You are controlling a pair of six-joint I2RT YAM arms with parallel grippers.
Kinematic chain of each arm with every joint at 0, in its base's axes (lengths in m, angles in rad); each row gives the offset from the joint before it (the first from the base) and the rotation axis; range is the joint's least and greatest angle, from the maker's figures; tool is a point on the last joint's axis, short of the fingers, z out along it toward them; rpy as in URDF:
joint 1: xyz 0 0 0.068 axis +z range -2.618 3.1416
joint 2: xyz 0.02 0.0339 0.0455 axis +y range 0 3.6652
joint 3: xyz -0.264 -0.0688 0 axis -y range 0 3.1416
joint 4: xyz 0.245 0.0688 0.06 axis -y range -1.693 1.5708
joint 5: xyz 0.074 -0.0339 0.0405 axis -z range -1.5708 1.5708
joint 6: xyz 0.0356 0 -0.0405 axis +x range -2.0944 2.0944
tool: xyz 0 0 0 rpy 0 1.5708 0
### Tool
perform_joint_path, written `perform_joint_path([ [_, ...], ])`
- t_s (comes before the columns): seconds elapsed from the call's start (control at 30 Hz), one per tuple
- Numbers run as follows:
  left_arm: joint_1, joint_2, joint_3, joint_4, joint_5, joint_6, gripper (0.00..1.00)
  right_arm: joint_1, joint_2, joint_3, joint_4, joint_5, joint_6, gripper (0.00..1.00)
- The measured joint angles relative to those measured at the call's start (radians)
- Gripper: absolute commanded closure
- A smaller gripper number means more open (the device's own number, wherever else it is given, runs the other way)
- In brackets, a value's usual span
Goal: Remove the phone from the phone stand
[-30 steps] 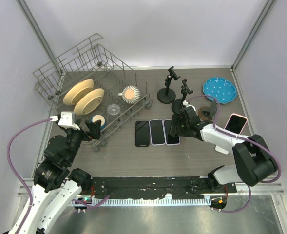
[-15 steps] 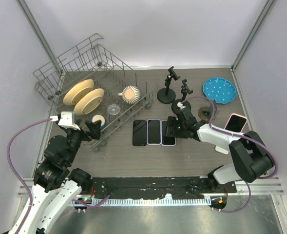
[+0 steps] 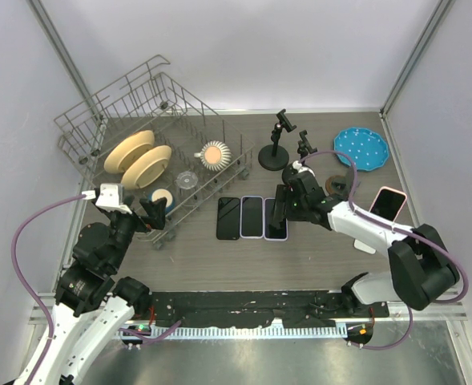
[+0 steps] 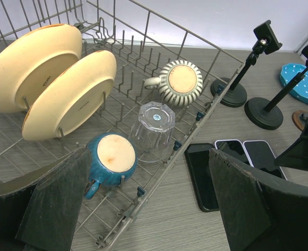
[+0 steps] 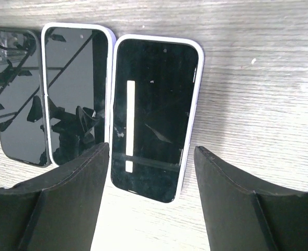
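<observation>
Three phones lie flat in a row on the table. The rightmost phone (image 3: 276,220) (image 5: 156,112) has a pale case and a dark screen. My right gripper (image 3: 281,205) (image 5: 151,196) hovers open over its near end, one finger on each side, with a gap to both edges. The middle phone (image 5: 75,91) and the black left phone (image 5: 18,94) lie beside it. Two black phone stands (image 3: 273,152) (image 3: 304,147) behind the row hold nothing in their clamps. My left gripper (image 3: 149,212) (image 4: 148,204) is open and empty above the dish rack's front corner.
A wire dish rack (image 3: 99,120) holds two cream plates (image 4: 49,83), a striped mug (image 4: 181,81), a clear glass (image 4: 154,123) and a blue mug (image 4: 112,157). A blue dotted plate (image 3: 361,147) sits at the back right. A pink-cased phone (image 3: 388,203) lies at the right.
My right gripper has moved left and a little away from the bases. The row of three phones lies slightly further left than before. The left arm has not moved.
</observation>
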Motion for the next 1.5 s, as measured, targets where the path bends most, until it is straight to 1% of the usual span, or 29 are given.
perform_joint_path([
  [0.13,0.000,0.000,0.000,0.000,0.000,0.000,0.01,0.000,-0.033,0.010,-0.031,0.008,-0.006,0.29],
  [0.3,0.000,0.000,0.000,0.000,0.000,0.000,0.01,0.012,-0.061,-0.016,-0.060,-0.035,-0.001,0.29],
  [0.47,0.000,0.000,0.000,0.000,0.000,0.000,0.01,0.084,-0.129,-0.074,-0.099,-0.055,0.029,0.29],
  [0.6,0.000,0.000,0.000,0.000,0.000,0.000,0.01,0.136,-0.158,-0.113,-0.095,-0.064,0.068,0.29],
  [0.77,0.000,0.000,0.000,0.000,0.000,0.000,0.01,0.178,-0.135,-0.158,-0.075,-0.076,0.113,0.29],
  [1.1,0.000,0.000,0.000,0.000,0.000,0.002,0.01,0.214,-0.066,-0.160,0.044,-0.085,0.160,0.29],
  [1.5,0.000,0.000,0.000,0.000,0.000,0.002,0.01,0.221,-0.038,-0.143,0.067,-0.041,0.175,0.29],
])
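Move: The right hand hovers over the rightmost of three phones laid side by side; that phone's middle is about 3 cm ahead, 1 cm left and 4 cm below. The middle phone is about 3 cm ahead and 9 cm left, the black phone about 3 cm ahead and 16 cm left, equally low. The nearer empty phone stand is some 18 cm ahead and 7 cm right. From the left hand, the rightmost phone is roughly 8 cm ahead, 37 cm right and 26 cm down. Backward first, after a small lift: the right hand draws about 9 cm towards the base over the rightmost phone, angling left and sinking some 3 cm once near its near edge. It then sidles left and creeps 1.5 cm forward towards the seam between the rightmost and middle phones. The part-open fingers keep their gap, the right fingertip coming close to the rightmost phone's near edge. ##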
